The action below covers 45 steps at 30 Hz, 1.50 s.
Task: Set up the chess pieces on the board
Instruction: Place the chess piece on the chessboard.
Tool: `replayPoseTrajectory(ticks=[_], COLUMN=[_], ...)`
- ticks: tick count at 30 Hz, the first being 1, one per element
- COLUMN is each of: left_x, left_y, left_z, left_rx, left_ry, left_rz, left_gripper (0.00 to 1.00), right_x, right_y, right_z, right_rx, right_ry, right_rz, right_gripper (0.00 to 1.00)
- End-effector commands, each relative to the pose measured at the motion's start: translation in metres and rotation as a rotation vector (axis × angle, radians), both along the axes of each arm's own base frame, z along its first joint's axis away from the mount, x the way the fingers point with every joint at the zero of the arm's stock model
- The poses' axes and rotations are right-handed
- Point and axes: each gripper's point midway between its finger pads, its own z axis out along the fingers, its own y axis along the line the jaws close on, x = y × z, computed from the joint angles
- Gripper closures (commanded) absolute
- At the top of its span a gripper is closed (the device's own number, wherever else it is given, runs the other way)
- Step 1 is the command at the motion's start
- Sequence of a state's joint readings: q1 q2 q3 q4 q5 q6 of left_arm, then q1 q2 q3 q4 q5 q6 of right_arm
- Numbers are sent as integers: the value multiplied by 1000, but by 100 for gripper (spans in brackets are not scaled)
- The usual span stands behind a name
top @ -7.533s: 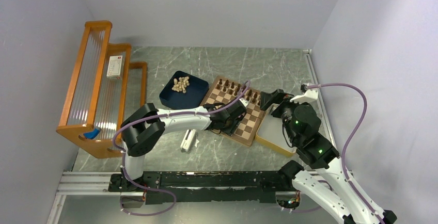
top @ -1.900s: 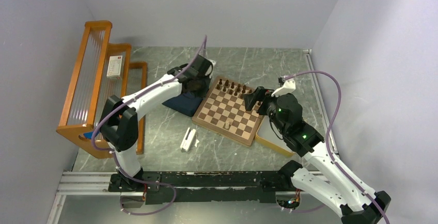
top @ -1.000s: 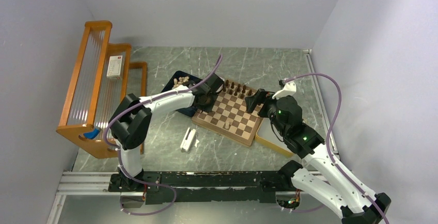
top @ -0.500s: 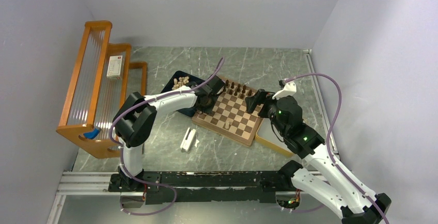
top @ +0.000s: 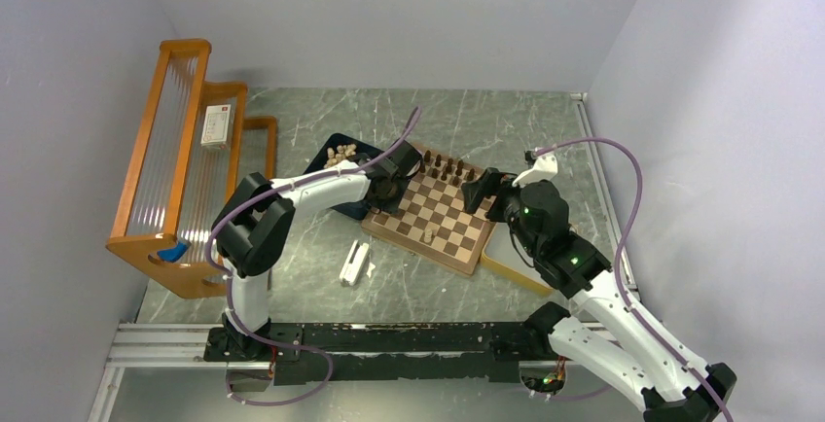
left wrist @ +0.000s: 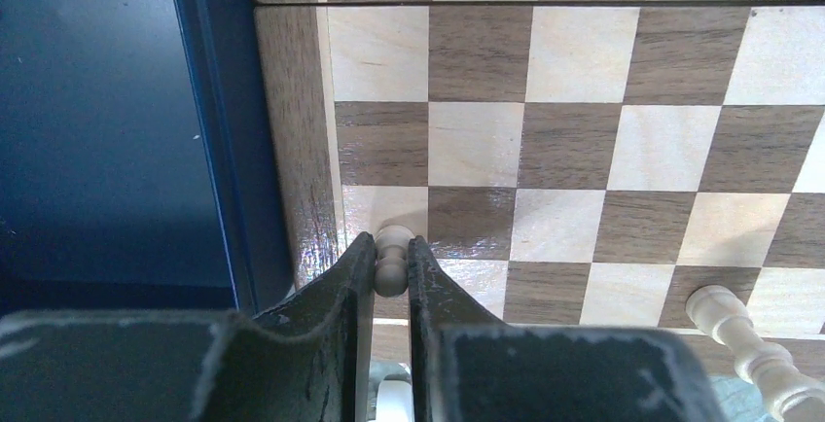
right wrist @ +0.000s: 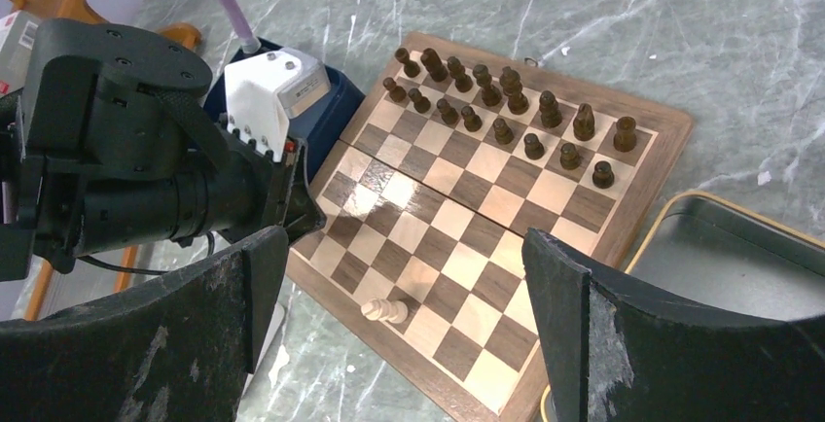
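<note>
The board (top: 452, 223) lies at mid table, with dark chess pieces (top: 448, 167) in two rows along its far side. My left gripper (top: 382, 193) hangs over the board's left edge, shut on a pale pawn (left wrist: 392, 262) that sits just above a light edge square of the board (left wrist: 574, 140). One more pale piece (right wrist: 384, 310) is on a square near the front rim; the left wrist view shows that pale piece (left wrist: 749, 344) at its lower right. My right gripper (right wrist: 404, 266) hovers open above the board's right part (right wrist: 457, 218), holding nothing.
A dark blue tray (top: 326, 187) with several pale pieces (top: 339, 156) touches the board's left side. A yellow-rimmed tray (right wrist: 739, 247) lies to the right. A white object (top: 354, 263) rests on the table in front. A wooden rack (top: 185, 164) stands far left.
My left gripper went from the front of the board to the blue tray, then came back to the board's left edge with a pale pawn. It has held still for the last half second.
</note>
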State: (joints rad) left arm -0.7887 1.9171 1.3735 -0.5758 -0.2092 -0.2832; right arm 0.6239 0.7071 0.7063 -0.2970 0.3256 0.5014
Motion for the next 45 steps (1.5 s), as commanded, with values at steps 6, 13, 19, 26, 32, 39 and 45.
replayPoseTrajectory(ticks=[6, 13, 19, 26, 32, 39, 45], left_x=[11, 13, 10, 12, 14, 14, 15], left_y=[-3, 2, 5, 6, 7, 2, -4], left_z=[-6, -7, -7, -6, -4, -3, 0], left_rx=[21, 38, 44, 53, 56, 36, 13], left_ry=[-9, -12, -10, -18, -30, -28, -22], left_rz=[-12, -2, -10, -7, -2, -15, -26], left_gripper=[78, 79, 77, 73, 70, 66, 59], right_x=[5, 4, 4, 3, 3, 3, 5], right_y=[5, 4, 3, 3, 3, 5, 8], right_z=[18, 24, 22, 25, 24, 23, 20], right_rx=[15, 33, 26, 33, 38, 43, 41], right_ry=[-27, -44, -45, -44, -39, -35, -29], right_rz=[6, 2, -1, 0, 0, 4, 10], right_gripper=[5, 5, 5, 5, 5, 5, 5])
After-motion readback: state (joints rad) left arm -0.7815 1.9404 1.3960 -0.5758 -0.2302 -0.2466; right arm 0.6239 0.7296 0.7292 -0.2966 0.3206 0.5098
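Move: The left hand still holds the light pawn between its fingertips, its middle about 1 cm below the hand point, over a light square by the board's left edge. From this hand, the tall light piece stands some 7 cm back and 8 cm to the right. The blue bin's middle is about 8 cm ahead and 7 cm left. From the right hand, the pawn is roughly 6 cm ahead, 18 cm left and 20 cm below. The left hand creeps about 1 cm forward while its fingers slowly open and let go of the light pawn. ##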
